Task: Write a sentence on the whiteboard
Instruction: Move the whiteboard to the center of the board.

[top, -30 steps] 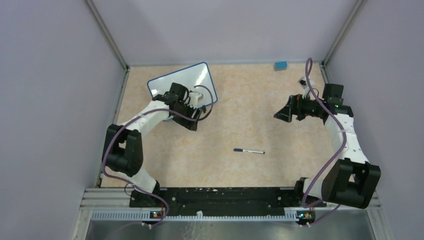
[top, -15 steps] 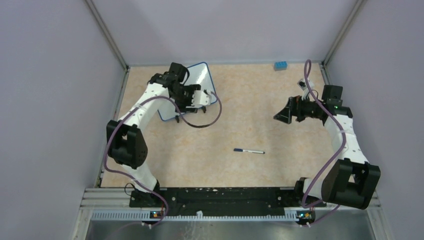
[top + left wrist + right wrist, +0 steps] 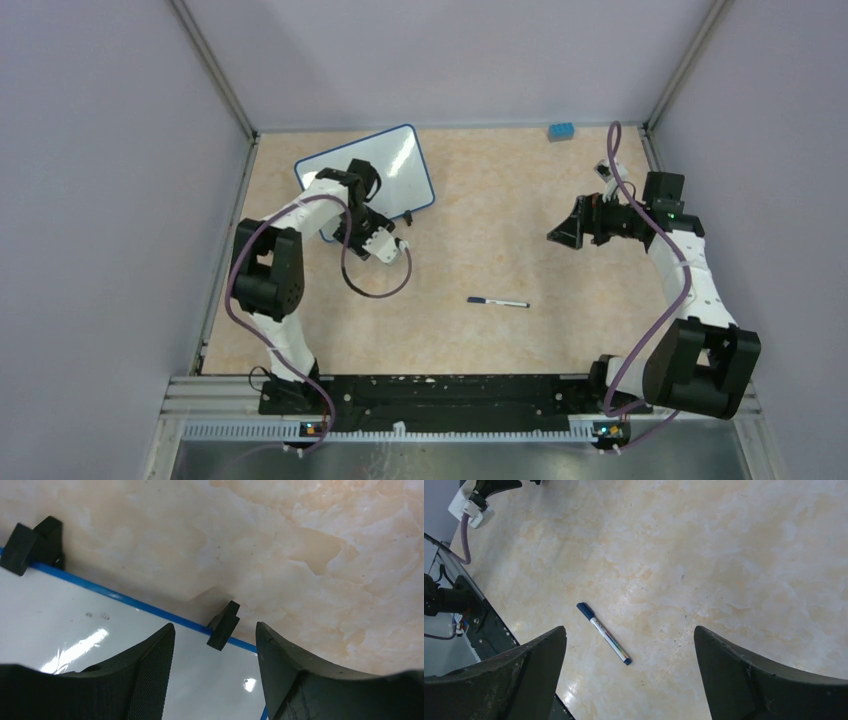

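The whiteboard lies flat at the back left of the table, glossy white with a blue rim and black clip feet. No sentence shows on the board surface in view. My left gripper hovers over the board's near edge, open, with nothing between its fingers. A blue-capped marker pen lies loose on the table in the middle. My right gripper hangs above the right side of the table, wide open and empty, looking down at the pen.
A small blue block sits at the back right by the wall. Purple walls and metal corner posts close in the table on three sides. The left arm's cable loops down onto the table near the board.
The left arm swung over the board toward the back, then came down to the board's near edge. The board, the pen and the right arm have not moved.
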Robot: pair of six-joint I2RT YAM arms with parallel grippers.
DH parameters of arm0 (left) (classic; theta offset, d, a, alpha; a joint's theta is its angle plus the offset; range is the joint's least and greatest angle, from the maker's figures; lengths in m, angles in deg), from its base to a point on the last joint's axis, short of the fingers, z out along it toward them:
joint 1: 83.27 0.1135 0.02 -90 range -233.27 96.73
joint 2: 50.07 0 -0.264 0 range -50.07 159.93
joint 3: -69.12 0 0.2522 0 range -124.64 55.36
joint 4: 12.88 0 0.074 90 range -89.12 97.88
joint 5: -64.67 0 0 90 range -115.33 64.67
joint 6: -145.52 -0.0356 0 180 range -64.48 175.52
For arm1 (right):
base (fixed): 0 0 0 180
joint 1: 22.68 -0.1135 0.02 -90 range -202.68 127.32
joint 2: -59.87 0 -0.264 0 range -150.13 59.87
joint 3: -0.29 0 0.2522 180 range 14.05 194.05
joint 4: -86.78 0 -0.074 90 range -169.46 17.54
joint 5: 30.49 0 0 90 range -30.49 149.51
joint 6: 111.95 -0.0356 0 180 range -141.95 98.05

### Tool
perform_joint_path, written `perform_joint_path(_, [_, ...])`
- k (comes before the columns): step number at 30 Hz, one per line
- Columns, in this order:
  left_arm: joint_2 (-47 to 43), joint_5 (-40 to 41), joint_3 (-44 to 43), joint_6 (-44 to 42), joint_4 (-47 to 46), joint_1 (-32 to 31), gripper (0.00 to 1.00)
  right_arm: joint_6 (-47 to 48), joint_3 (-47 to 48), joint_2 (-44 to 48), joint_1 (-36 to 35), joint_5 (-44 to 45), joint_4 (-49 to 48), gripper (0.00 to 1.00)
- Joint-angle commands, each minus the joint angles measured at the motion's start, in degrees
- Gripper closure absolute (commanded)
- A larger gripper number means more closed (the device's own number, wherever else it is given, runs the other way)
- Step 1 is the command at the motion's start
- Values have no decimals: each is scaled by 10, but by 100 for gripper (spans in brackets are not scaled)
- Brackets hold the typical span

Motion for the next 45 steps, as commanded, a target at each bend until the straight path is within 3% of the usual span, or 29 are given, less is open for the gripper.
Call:
perform_joint_path(1, [14,41,12,-68,-3,2,35,14,-3,14,-2,-2,-13,5])
perform_joint_path(12, [51,102,26,-99,-60,12,50,12,-2,6,-2,-4,-14,5])
perform_joint_path(19, [43,115,60,-127,-80,7,76,11,-1,3,-2,-3,-14,5])
perform_joint_path(31, [-17,100,121,-125,-78,-37,99,14,0,0,-2,-3,-12,5])
perform_joint_path(45, [-114,13,160,-29,42,-176,100,16,1,2,-2,-6,-9,5])
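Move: The near left clip foot under the whiteboard's near edge is about 1 cm ahead of the left hand, 3 cm to its left and 3 cm below. The other near clip foot is some 5 cm ahead and 7 cm to the right, also 3 cm down, and the tilted board's middle is roughly 9 cm ahead and 1 cm left, near hand height. From the right hand, the left clip is about 46 cm left, 8 cm ahead and 14 cm lower. The left hand eases about 3 cm left and 3 cm down with a little forward, closing its half-open fingers until they pinch the whiteboard's near left clip foot. Keeping that pinch at nearly the same height, it then drags the clip some 8 cm back and 6 cm right, towards the middle of the table, the hand having turned clockwise by about 20 degrees in all. ##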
